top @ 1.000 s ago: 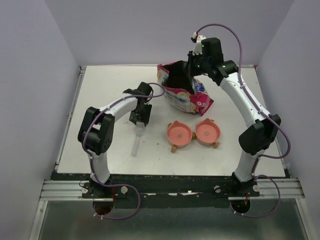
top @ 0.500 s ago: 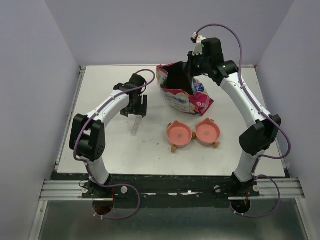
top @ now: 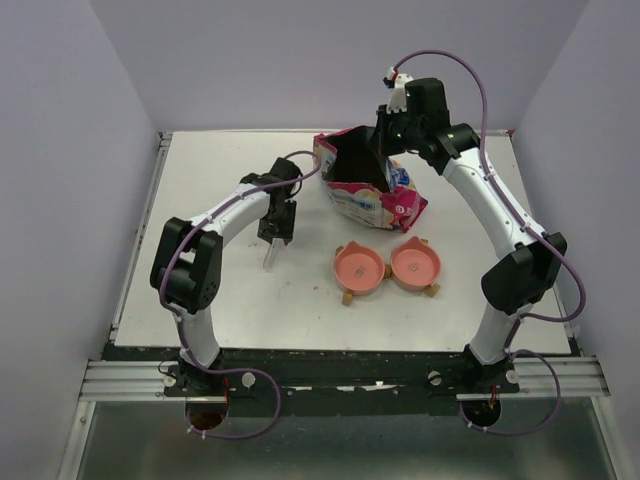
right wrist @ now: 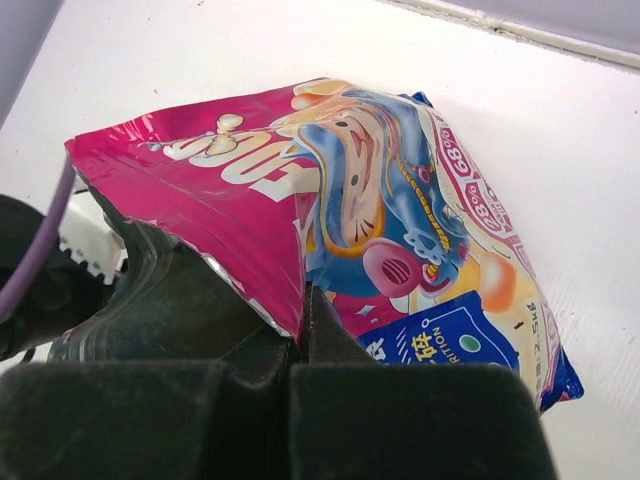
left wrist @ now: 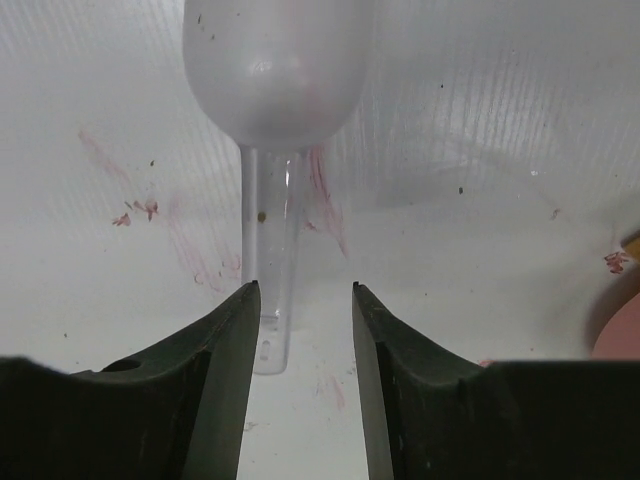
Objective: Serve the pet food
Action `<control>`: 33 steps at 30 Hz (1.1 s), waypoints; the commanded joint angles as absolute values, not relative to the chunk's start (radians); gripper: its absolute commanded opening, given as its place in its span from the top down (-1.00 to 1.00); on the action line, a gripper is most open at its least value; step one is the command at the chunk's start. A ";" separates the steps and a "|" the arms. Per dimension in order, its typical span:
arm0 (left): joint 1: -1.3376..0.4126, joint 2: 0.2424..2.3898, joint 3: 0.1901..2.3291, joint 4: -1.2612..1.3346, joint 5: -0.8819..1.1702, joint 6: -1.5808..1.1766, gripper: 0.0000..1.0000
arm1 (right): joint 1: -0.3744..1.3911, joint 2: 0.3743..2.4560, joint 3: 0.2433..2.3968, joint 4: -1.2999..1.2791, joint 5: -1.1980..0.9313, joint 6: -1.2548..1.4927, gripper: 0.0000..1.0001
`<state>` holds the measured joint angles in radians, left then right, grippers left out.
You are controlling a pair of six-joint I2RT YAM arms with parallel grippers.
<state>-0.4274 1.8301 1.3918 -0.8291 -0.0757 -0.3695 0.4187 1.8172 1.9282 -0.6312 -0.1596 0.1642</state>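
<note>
A clear plastic scoop [top: 270, 256] lies flat on the white table [top: 230, 277], bowl end away from me [left wrist: 275, 70]. My left gripper [top: 277, 232] hovers low over its handle [left wrist: 270, 250]. The jaws are open and the handle's end lies between them, close to the left finger [left wrist: 215, 360]. My right gripper [top: 388, 140] is shut on the raised rim of the pink printed bag [top: 372, 198], pinching the foil edge [right wrist: 290, 300] and holding the mouth open. The bag's inside is dark and the pet food is hidden.
Twin salmon-pink cat-eared bowls [top: 360, 268] [top: 415, 263] stand in front of the bag, right of the scoop. Faint red smears mark the table around the scoop [left wrist: 200, 260]. Lilac walls close the table on three sides.
The left gripper went away from me and came partly back. Its jaws opened wide, then narrowed. The scoop now lies farther from me. The right arm still holds the bag.
</note>
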 commanded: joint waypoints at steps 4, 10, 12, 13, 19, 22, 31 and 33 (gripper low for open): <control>-0.419 1.905 1.428 -0.793 -0.020 -0.331 0.06 | 0.425 1.736 1.939 -0.607 -0.206 0.181 0.99; -0.403 1.945 1.430 -0.792 -0.009 -0.328 0.13 | 0.423 1.740 1.944 -0.611 -0.204 0.178 0.99; -0.397 1.957 1.428 -0.785 -0.002 -0.331 0.17 | 0.423 1.744 1.945 -0.612 -0.202 0.178 0.99; -0.394 1.962 1.428 -0.779 0.026 -0.336 0.21 | 0.425 1.744 1.947 -0.614 -0.201 0.179 0.99; -0.376 1.965 1.408 -0.739 0.119 -0.334 0.54 | 0.425 1.752 1.945 -0.612 -0.216 0.187 0.99; -0.356 1.921 1.365 -0.689 0.219 -0.347 0.94 | 0.425 1.755 1.947 -0.611 -0.224 0.192 0.99; -0.166 1.764 0.890 0.190 0.995 -0.779 1.00 | 0.425 1.769 1.971 -0.618 -0.238 0.202 0.99; -0.146 1.816 0.862 0.353 1.081 -0.878 1.00 | 0.425 1.769 1.973 -0.621 -0.236 0.202 0.99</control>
<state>-0.1959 1.7546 0.9298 -0.1711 0.7109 -0.6044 0.4187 1.8103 1.9247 -0.6395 -0.1719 0.1730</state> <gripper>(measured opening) 0.009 0.007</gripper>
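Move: The scoop lies bowl-forward almost under the half-open left hand, its middle about 3 cm ahead and some 5 cm below, with the handle running back beneath the fingers. From that hand, the nearer pink bowl is about 18 cm right and 7 cm back, the farther one 31 cm right and 6 cm back; the open food bag stands about 15 cm ahead and 21 cm right. From the right hand, the scoop is roughly 20 cm left, 14 cm back and 26 cm down. The left fingers close on the scoop's handle just behind its bowl, after the hand sinks about 4 cm straight onto it. The hand then carries the scoop about 4 cm right, slightly back and up, rolling some 45 degrees so the fingers point down to the right. The right hand stays put, keeping its pinch on the bag's rim. ##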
